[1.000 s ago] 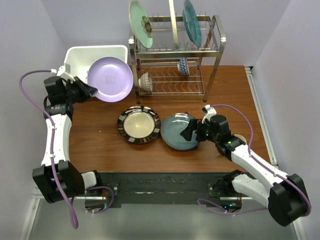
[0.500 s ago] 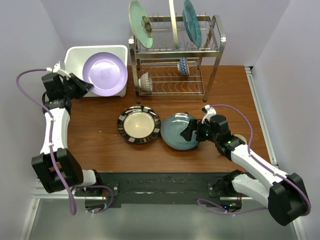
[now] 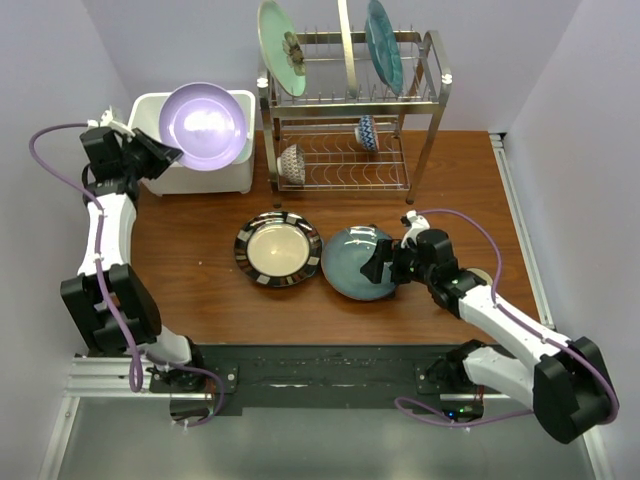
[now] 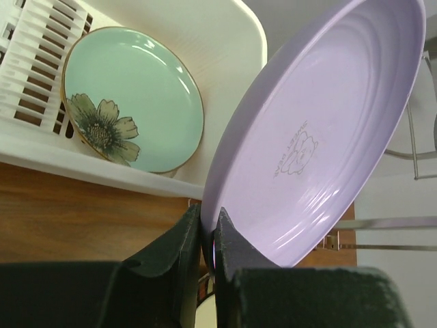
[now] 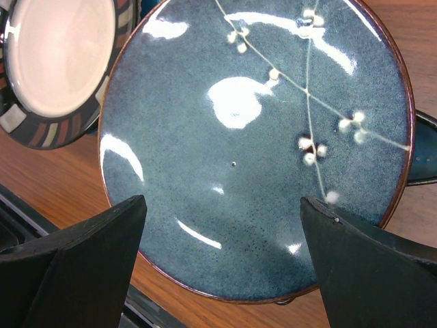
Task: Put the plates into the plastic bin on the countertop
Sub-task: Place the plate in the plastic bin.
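Note:
My left gripper (image 3: 160, 155) (image 4: 208, 225) is shut on the lower rim of a lavender plate (image 3: 202, 125) (image 4: 321, 130). It holds the plate tilted above the white plastic bin (image 3: 205, 183) (image 4: 102, 171). Inside the bin lies a pale green plate with a brown flower (image 4: 133, 99). A black-striped plate with a cream centre (image 3: 278, 249) (image 5: 58, 61) rests on the countertop. Beside it is a blue speckled plate (image 3: 355, 265) (image 5: 252, 143). My right gripper (image 3: 385, 262) (image 5: 222, 201) hovers open over the near edge of the blue plate, one finger at each side.
A two-tier steel dish rack (image 3: 430, 110) stands at the back. A green flowered plate (image 3: 282, 45) and a teal plate (image 3: 383, 40) stand upright on its top tier. Two small patterned bowls (image 3: 292, 163) (image 3: 367, 130) sit below. A dark blue edge (image 5: 423, 147) pokes out under the blue plate.
My left arm has carried the lavender plate back and to the left, from the bin's front corner to over the bin. The right arm has hardly moved.

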Motion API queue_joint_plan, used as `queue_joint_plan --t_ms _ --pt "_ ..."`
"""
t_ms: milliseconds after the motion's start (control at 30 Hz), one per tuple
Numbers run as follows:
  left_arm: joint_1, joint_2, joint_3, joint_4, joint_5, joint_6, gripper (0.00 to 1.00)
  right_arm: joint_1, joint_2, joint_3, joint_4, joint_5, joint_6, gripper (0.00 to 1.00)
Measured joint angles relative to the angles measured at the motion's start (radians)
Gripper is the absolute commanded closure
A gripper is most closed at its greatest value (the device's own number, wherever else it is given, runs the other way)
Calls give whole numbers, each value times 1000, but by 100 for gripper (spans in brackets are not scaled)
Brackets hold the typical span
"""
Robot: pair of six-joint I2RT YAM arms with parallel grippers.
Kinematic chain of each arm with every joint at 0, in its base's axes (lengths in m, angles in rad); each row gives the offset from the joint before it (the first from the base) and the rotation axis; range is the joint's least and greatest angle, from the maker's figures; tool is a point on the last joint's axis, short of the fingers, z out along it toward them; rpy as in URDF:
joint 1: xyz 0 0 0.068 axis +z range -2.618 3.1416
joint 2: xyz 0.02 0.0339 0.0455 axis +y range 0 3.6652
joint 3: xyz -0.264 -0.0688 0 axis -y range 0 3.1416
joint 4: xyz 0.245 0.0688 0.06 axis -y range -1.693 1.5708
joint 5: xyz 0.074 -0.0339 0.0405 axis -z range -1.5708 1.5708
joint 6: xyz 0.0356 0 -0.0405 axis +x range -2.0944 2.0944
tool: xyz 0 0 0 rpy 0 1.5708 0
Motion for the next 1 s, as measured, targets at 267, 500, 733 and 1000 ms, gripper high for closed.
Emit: queue_joint_plan --t_ms 267,500,733,1000 --pt "0 125 159 3 0 -28 100 0 26 6 -2 0 -6 1" --pt "0 238 278 -16 -26 -29 100 0 32 19 -4 0 -11 1" --pt "0 350 374 -67 -62 -28 100 0 32 21 -10 0 -18 1" --pt "0 472 537 -167 -116 -19 100 0 30 21 -16 0 -18 1"
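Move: The left hand holds the purple plate by its left rim, roughly over the bin's front wall. The middle of the plastic bin is about 14 cm ahead, 2 cm to the right and 14 cm below; the green plate inside it lies some 13 cm ahead and 9 cm right. The black-rimmed plate is around 15 cm back and 25 cm right. From the right hand the bin is about 34 cm ahead and 52 cm left, near its height. Keeping its pinch on the purple plate's rim, the left hand carries it forward about 10 cm and some 5 cm left, in past the plastic bin's front wall. It first rises a little, then sinks about 4 cm from that crest towards the bin floor, the fingers tipping slightly downward and turning slightly counter-clockwise. ##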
